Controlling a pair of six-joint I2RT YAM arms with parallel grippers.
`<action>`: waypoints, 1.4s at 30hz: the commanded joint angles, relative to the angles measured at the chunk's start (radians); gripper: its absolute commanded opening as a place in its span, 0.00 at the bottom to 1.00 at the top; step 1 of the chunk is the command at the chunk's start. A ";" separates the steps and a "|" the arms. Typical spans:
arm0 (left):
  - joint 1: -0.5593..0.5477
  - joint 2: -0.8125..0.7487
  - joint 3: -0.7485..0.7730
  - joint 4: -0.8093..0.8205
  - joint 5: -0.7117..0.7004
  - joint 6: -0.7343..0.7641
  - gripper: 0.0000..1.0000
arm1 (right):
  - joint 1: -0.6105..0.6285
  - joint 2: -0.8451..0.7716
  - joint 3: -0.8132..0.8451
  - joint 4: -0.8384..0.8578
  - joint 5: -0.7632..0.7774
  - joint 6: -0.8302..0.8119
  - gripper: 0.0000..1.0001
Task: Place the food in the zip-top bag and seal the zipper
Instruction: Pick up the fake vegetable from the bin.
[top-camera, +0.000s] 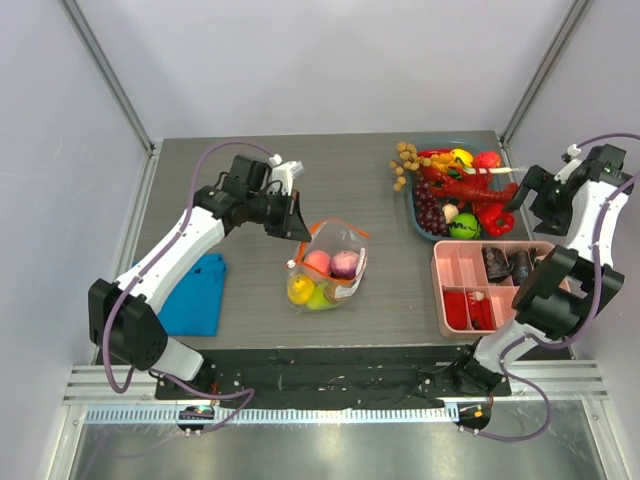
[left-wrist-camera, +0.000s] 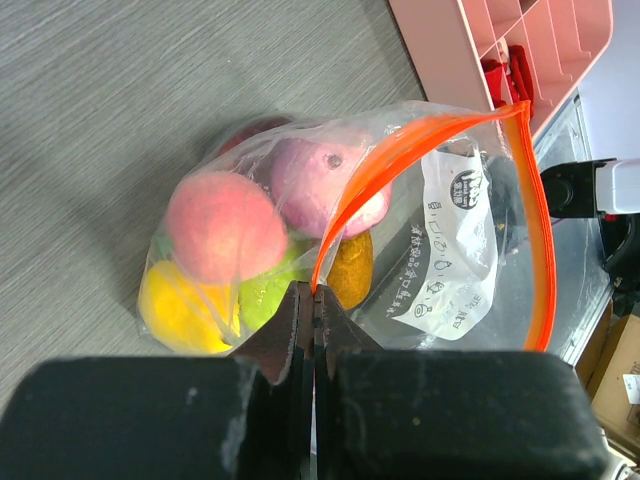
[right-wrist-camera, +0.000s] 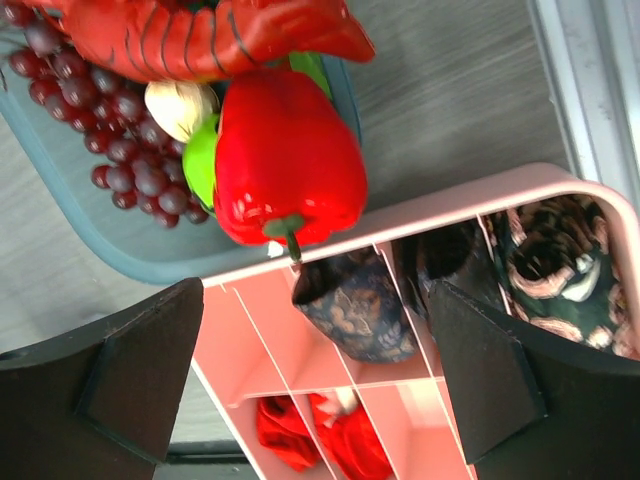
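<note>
The zip-top bag lies mid-table, its mouth gaping. My left gripper is shut on the near end of the orange zipper, the strip pinched between the closed fingertips of the left gripper. Inside the bag is food: a pink peach, a purple-pink piece, a yellow piece, a green one. My right gripper hovers open and empty over the far right side of the table. In the right wrist view the right gripper frames a pink divider box.
A teal tray at the back right holds more food: a red pepper, grapes, a red lobster. The pink divider box holds rolled cloths. A folded blue cloth lies at the left.
</note>
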 joint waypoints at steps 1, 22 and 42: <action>-0.003 -0.039 -0.001 0.029 0.014 0.009 0.00 | 0.029 0.028 0.037 0.069 -0.011 0.079 1.00; -0.003 -0.019 0.001 0.028 0.014 0.008 0.00 | 0.081 0.142 -0.031 0.146 -0.017 0.168 0.96; -0.003 -0.030 0.008 0.012 0.001 0.017 0.00 | 0.081 -0.045 -0.067 0.094 -0.030 0.177 0.58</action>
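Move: The red bell pepper lies about 4 cm ahead of the right hand, 3 cm to its left and 6 cm below, near the bin's right edge. The watermelon sits some 8 cm left of the pepper and 1 cm nearer, the lobster's middle 6 cm left of it and 8 cm farther out, and the pink organizer's middle 17 cm nearer and 3 cm to its right. From the left hand the pepper is roughly 46 cm right, 4 cm ahead and 8 cm lower. With its fingers wide open, the right hand sinks about 5 cm while reaching some 4 cm forward and 2 cm left, its left side tilting up a few degrees, until the fingers straddle the red pepper at the near right end of the bin. There it stops and closes by about a quarter, pinching the pepper's two sides between the pads, then, with the pepper gripped, starts up and back by about 1 cm each. ##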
